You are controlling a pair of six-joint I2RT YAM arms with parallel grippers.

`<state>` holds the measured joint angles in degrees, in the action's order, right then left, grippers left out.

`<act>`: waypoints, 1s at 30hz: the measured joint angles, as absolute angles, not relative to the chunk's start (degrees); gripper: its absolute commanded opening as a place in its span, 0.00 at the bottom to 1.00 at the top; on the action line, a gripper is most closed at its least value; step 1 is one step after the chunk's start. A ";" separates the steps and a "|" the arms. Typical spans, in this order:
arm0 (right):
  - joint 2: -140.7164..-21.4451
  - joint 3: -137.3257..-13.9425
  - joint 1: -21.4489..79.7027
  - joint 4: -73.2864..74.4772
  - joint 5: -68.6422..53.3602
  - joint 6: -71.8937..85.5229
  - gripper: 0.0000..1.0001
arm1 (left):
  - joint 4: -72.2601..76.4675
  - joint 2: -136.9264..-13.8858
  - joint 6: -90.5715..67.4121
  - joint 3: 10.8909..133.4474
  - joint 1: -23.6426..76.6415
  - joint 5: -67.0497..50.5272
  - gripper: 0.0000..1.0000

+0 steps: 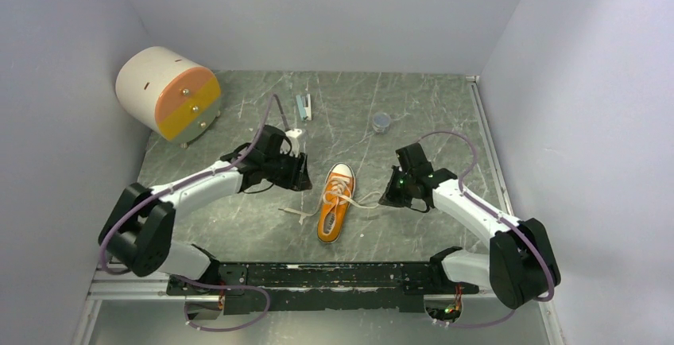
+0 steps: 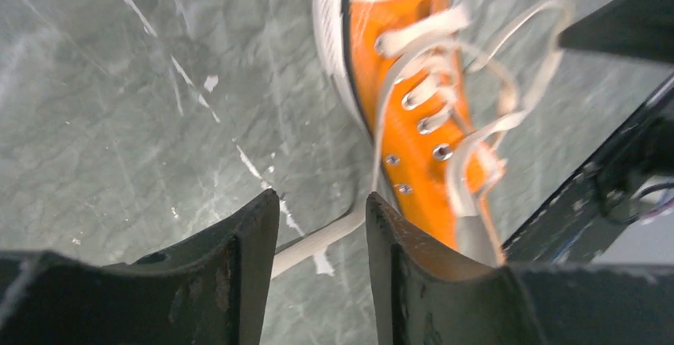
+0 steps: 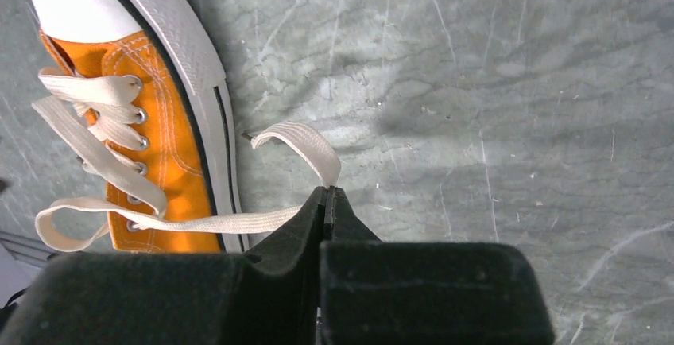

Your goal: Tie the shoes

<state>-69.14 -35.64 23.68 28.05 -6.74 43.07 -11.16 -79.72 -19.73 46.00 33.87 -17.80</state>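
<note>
One orange shoe [image 1: 336, 202] with a white sole and toe cap lies in the middle of the grey table, toe pointing away from the arm bases. Its white laces [image 1: 350, 200] spread loose to both sides. My right gripper [image 3: 328, 192] sits just right of the shoe [image 3: 171, 146], shut on the right lace [image 3: 306, 142], whose free end curls out past the fingertips. My left gripper [image 2: 322, 202] hovers at the shoe's [image 2: 413, 122] left side with its jaws apart. The left lace [image 2: 318, 242] runs across the table below the gap, untouched.
A white drum [image 1: 168, 93] with an orange and yellow face stands at the back left. A small teal tool [image 1: 304, 106] and a small round disc [image 1: 382, 122] lie at the back. Grey walls close in three sides.
</note>
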 measured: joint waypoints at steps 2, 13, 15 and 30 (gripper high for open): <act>-69.32 -36.14 23.68 27.99 -6.81 42.44 0.00 | -11.99 -82.48 -16.73 45.93 34.13 -18.76 0.47; -70.26 -36.53 23.68 28.03 -6.83 41.01 0.00 | -6.63 -95.24 -14.70 46.19 38.98 -25.54 0.41; -70.26 -36.53 23.68 28.05 -6.79 40.91 0.00 | -5.63 -96.07 -15.00 46.48 39.22 -26.20 0.33; -69.06 -39.31 23.55 29.80 -7.18 37.06 0.00 | -10.68 -90.78 -15.66 46.02 39.22 -18.39 0.12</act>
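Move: The left lace lies some 4 cm back from the left hand, 3 cm to its right and 8 cm below. The shoe's middle is about 3 cm back and 8 cm to that hand's right, 6 cm lower; the laces' crossing is about 1 cm back, 8 cm right and 4 cm below. From the right hand, already pinching its lace, that crossing lies roughly 11 cm left and 2 cm ahead, about level in height. Left hand sinks about 8 cm and back, pinches the left lace, starts lifting; right keeps its lace. ##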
